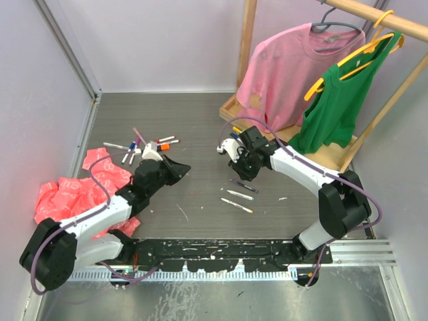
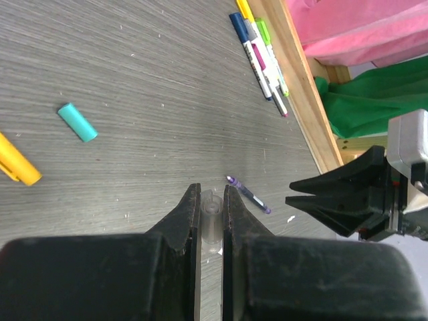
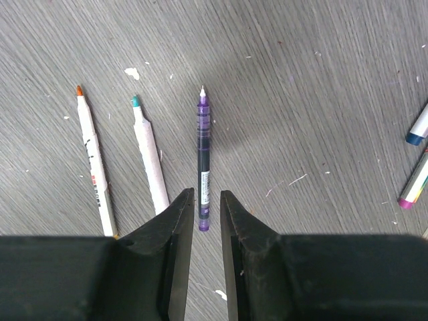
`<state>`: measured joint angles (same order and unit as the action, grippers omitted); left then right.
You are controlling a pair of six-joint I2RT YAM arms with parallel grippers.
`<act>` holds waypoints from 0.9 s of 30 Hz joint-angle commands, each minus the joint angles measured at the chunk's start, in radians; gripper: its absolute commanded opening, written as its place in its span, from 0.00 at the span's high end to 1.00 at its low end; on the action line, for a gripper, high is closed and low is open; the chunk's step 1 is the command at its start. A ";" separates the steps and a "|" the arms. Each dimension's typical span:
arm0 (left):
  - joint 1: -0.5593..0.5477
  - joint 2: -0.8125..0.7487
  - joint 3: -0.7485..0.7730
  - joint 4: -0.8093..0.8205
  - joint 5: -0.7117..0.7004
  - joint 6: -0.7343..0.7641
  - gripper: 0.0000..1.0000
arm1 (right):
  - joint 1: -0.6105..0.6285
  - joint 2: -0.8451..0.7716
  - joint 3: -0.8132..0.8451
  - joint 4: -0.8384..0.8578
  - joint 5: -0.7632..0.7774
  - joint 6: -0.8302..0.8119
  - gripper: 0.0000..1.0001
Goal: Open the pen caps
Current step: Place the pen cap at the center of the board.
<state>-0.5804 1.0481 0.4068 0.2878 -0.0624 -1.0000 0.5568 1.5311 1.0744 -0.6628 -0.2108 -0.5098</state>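
Observation:
My left gripper [image 2: 212, 194] is shut on a small clear pen cap [image 2: 211, 221], which stands upright between the jaws well above the table. A thin purple pen [image 2: 249, 194], uncapped, lies on the table just beyond it. My right gripper [image 3: 207, 195] hovers over that purple pen [image 3: 203, 154]; its jaws stand a little apart, the pen's rear end lies in the gap, and neither jaw touches it. Two uncapped white pens, one orange-tipped [image 3: 93, 167] and one teal-tipped [image 3: 148, 160], lie beside it. In the top view the left gripper [image 1: 179, 168] and right gripper [image 1: 246, 175] face each other mid-table.
A loose teal cap [image 2: 77, 122] and a yellow marker end [image 2: 17, 164] lie to the left. Several capped pens [image 2: 261, 57] rest against the wooden rack base [image 2: 301, 87]. More pens [image 1: 144, 144] lie at the back left by a red bag [image 1: 73, 194]. Pink [image 1: 294, 67] and green [image 1: 341, 107] shirts hang at the right.

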 commanded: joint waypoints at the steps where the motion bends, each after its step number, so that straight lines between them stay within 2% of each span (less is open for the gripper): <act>1: 0.002 0.094 0.110 -0.030 0.005 0.032 1.00 | -0.006 -0.038 0.018 0.026 -0.018 -0.004 0.71; 9: 0.003 0.375 0.353 -0.210 -0.007 0.063 1.00 | -0.006 -0.040 0.018 0.026 -0.017 -0.004 0.71; 16: 0.003 0.551 0.548 -0.454 -0.165 0.060 1.00 | -0.008 -0.040 0.016 0.028 -0.015 -0.007 0.71; 27: 0.002 0.701 0.663 -0.514 -0.200 0.050 1.00 | -0.008 -0.038 0.013 0.030 -0.013 -0.009 0.72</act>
<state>-0.5804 1.7252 1.0061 -0.1905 -0.2245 -0.9535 0.5529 1.5311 1.0740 -0.6594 -0.2111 -0.5102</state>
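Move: The left gripper already holds the pen cap and takes it to the bare patch of board about 8 cm ahead of it, 1 cm to its right and 13 cm below. Beside that patch lies the teal cap, some 9 cm ahead of the hand and 3 cm left; the yellow cap is roughly 7 cm ahead and 7 cm left, both as low. From the right hand the patch lies about 8 cm ahead, 21 cm left and 8 cm down. Bring the left gripper down about 9 cm and forward some 8 cm, reaching out first with a slight swing to the right and finishing almost straight down, close beside the teal cap on its right. As it sinks, tip the fingers some 30 degrees more steeply towards the board and let the hand's left side rise, keeping the grip shut on the pen cap. ##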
